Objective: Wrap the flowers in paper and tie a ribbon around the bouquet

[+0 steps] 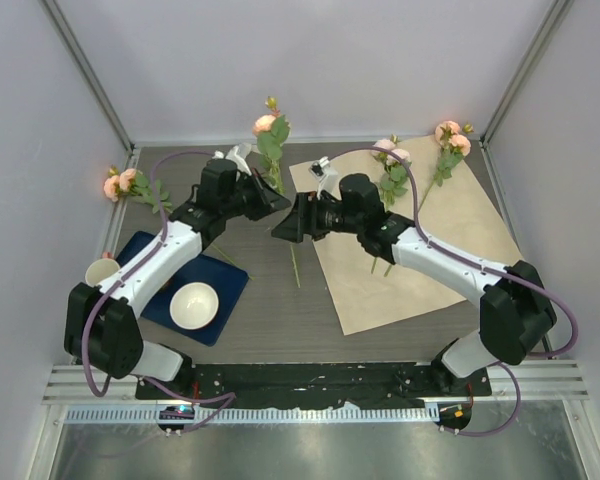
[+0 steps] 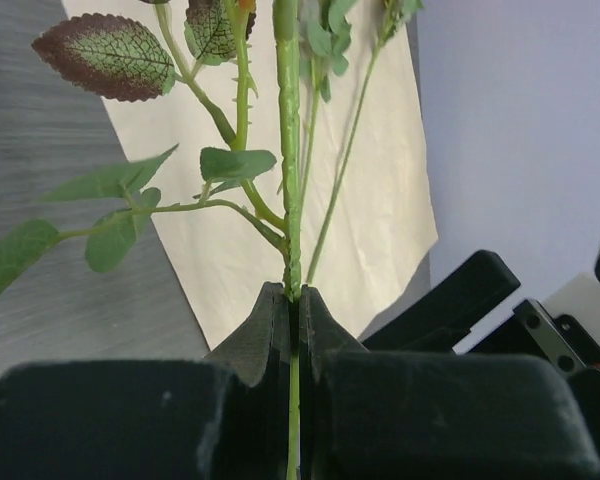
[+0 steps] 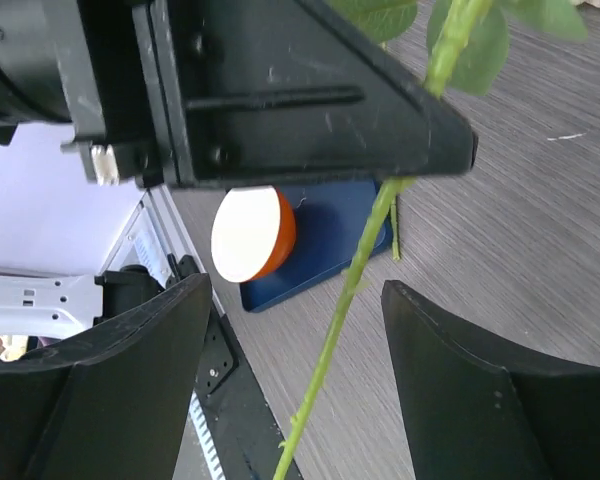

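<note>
My left gripper (image 1: pixel 272 203) is shut on the thin green stem (image 2: pixel 290 180) of one of the flowers, a pink rose (image 1: pixel 265 125) held above the table's back middle. The stem's lower end (image 1: pixel 296 270) hangs past the fingers. My right gripper (image 1: pixel 283 226) stands open right beside the left one, and the stem (image 3: pixel 365 255) passes between its jaws without touching them (image 3: pixel 298 290). The paper (image 1: pixel 420 250) lies flat at the right, cream face up, with two more roses (image 1: pixel 392 152) (image 1: pixel 452 137) on it. Another rose (image 1: pixel 120 183) lies far left. The ribbon is out of view.
A dark blue tray (image 1: pixel 225 290) at the front left holds a white bowl (image 1: pixel 194 305). A cup (image 1: pixel 102 272) stands at the tray's left edge. Grey walls close in the table on three sides.
</note>
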`<state>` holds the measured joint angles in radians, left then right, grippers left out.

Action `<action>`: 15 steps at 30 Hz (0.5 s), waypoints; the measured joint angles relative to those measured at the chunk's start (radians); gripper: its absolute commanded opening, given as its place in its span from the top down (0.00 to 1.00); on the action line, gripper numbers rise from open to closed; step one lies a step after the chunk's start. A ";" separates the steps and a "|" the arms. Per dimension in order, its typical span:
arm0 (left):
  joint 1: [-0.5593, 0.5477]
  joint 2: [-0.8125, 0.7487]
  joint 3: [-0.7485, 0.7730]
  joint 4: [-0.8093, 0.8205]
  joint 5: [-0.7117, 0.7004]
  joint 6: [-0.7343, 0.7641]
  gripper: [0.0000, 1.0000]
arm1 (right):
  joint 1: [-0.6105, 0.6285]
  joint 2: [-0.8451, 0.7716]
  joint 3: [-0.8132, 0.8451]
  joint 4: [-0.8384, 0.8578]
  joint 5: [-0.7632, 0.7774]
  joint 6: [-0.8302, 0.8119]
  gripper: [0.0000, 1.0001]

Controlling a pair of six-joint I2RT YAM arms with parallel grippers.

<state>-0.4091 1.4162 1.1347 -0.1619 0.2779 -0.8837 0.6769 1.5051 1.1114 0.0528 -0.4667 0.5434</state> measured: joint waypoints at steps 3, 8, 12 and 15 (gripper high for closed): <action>-0.032 0.010 -0.009 0.008 0.026 -0.013 1.00 | -0.002 -0.008 -0.036 0.038 0.006 0.025 0.74; -0.063 0.010 -0.015 0.068 0.047 -0.034 0.61 | -0.012 -0.018 -0.085 0.042 0.063 0.061 0.99; -0.061 0.025 0.020 0.026 0.045 -0.027 0.34 | -0.054 -0.115 -0.139 -0.020 0.215 0.088 1.00; -0.041 0.015 0.042 -0.012 0.027 -0.021 0.34 | -0.230 -0.206 -0.195 -0.102 0.322 0.114 0.99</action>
<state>-0.4503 1.4315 1.1763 -0.1738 0.3054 -0.9051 0.4469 1.2995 0.9161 -0.0494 -0.1444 0.6575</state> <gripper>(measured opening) 0.661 0.075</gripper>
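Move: My left hand already holds the rose by its stem; the right fingers, open to take it, are about 6 cm back from that hand, level sideways and 1 cm lower. From my right hand, the stem section to grip is roughly 2 cm ahead, 2 cm left and 2 cm below. The paper's middle lies about 23 cm right of the right hand, 4 cm ahead and 22 cm down, and the two laid roses 25 cm right, 10 cm ahead. I hand the rose over in the air: my left hand eases about 3 cm right and slightly back, while my right dips some 2 cm and pinches the stem behind the left fingers. Then the left opens wide and lets go, and my right speeds off rightward over the paper and somewhat forward, about 14 cm in all, swinging some 30 degrees clockwise with the stem gripped. ##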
